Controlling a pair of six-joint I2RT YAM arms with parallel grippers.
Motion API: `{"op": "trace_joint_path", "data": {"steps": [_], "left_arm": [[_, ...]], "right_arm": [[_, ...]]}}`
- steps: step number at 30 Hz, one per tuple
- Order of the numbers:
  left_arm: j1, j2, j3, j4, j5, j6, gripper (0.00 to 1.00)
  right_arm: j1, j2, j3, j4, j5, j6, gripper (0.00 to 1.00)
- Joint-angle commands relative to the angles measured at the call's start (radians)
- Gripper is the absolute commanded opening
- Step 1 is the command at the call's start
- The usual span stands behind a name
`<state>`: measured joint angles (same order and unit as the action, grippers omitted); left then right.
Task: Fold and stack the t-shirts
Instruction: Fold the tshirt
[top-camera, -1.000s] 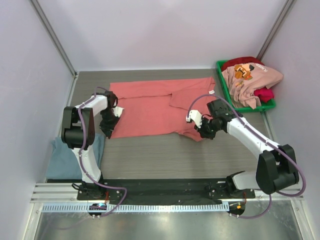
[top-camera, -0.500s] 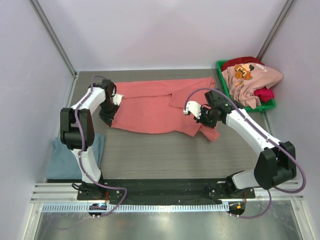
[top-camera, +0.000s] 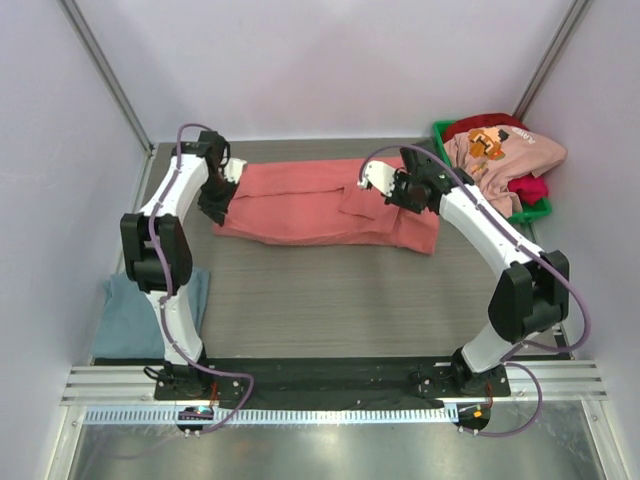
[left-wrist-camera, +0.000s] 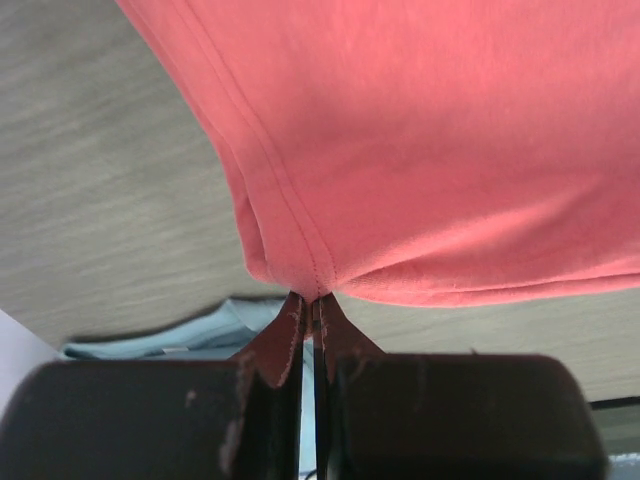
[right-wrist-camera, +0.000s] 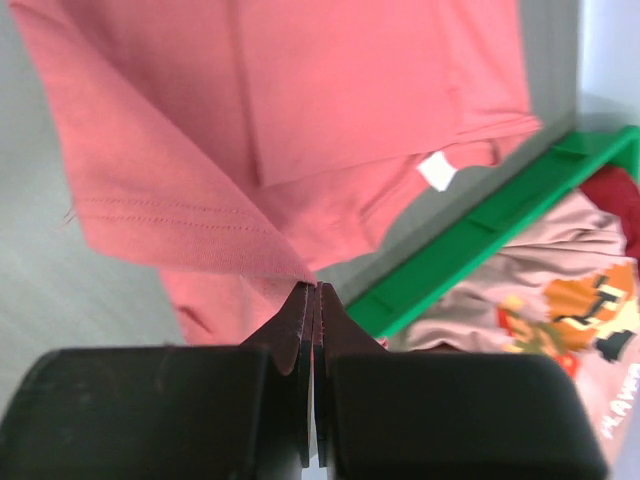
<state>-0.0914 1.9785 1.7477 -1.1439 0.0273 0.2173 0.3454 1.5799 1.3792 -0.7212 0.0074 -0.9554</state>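
The salmon-red t-shirt (top-camera: 310, 200) lies across the back of the table, folded into a long band. My left gripper (top-camera: 215, 203) is shut on the shirt's left hem corner (left-wrist-camera: 300, 265), which bunches at the closed tips of that gripper (left-wrist-camera: 312, 300). My right gripper (top-camera: 398, 192) is shut on a hemmed edge of the same shirt (right-wrist-camera: 200, 225), pinched at its tips (right-wrist-camera: 315, 290) near the bin. A grey-blue tee (top-camera: 125, 312) lies folded at the near left. A light pink tee with orange print (top-camera: 500, 155) lies over a crimson one (top-camera: 528, 188).
The green bin (top-camera: 445, 160) holding the pink and crimson tees stands at the back right, close to my right gripper; its rim (right-wrist-camera: 480, 250) shows in the right wrist view. White walls enclose the table on three sides. The arm bases sit at the near edge.
Both grippers have carried the salmon-red shirt's near edge toward the back of the table, folding it over itself into a narrower band. The right gripper has ended nearer the bin.
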Motion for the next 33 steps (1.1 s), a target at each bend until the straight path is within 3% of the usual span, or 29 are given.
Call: {"op": "trace_joint_path", "data": {"steps": [1, 12, 23, 24, 25, 26, 27, 29, 33], "left_arm": [[0.002, 0.066, 0.097, -0.050, 0.000, 0.014, 0.00], [0.018, 0.295, 0.468, -0.129, -0.076, 0.022, 0.00], [0.028, 0.462, 0.685, -0.140, -0.133, 0.025, 0.00], [0.028, 0.482, 0.691, -0.120, -0.151, 0.018, 0.07], [0.028, 0.493, 0.696, -0.111, -0.173, 0.005, 0.34], [0.028, 0.497, 0.710, -0.106, -0.203, -0.004, 0.41], [0.027, 0.493, 0.711, -0.093, -0.217, -0.018, 0.46], [0.025, 0.467, 0.701, -0.083, -0.251, -0.027, 0.53], [0.010, 0.315, 0.598, -0.040, -0.213, -0.030, 0.53]], "right_arm": [[0.001, 0.054, 0.104, 0.083, 0.072, 0.007, 0.01], [-0.037, 0.294, 0.349, 0.166, 0.134, 0.040, 0.01], [-0.059, 0.567, 0.609, 0.220, 0.154, 0.058, 0.01], [-0.057, 0.589, 0.626, 0.227, 0.164, 0.069, 0.04], [-0.056, 0.610, 0.662, 0.236, 0.178, 0.081, 0.12], [-0.056, 0.652, 0.684, 0.250, 0.204, 0.108, 0.25], [-0.056, 0.664, 0.728, 0.253, 0.222, 0.124, 0.28], [-0.049, 0.672, 0.767, 0.256, 0.265, 0.193, 0.34], [-0.048, 0.498, 0.669, 0.259, 0.253, 0.271, 0.38]]}}
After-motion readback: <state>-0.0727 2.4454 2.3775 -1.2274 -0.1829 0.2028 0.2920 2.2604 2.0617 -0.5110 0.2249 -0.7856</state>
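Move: Both shut hands still hold the t-shirt's lifted near edge. The shirt's far left corner is about 22 cm ahead of the left hand, 2 cm to its left and 10 cm below; the folded blue cloth lies roughly 21 cm back and 19 cm left. From the right hand, the far edge is some 22 cm straight ahead and 16 cm down, the white tag about 17 cm ahead and 12 cm right, and the green basket's middle 16 cm ahead and 31 cm right. Both hands keep their pinch and carry the near edge forward over the lying part of the t-shirt towards its far edge, nearly level, the right going about 20 cm and the left only some 12 cm, easing left late on. Near the end both sink 2 or 3 cm and open to about half or less, letting go above the shirt, while the right wrist has swung clockwise by nearly 20 degrees and tipped its fingers more forward. ##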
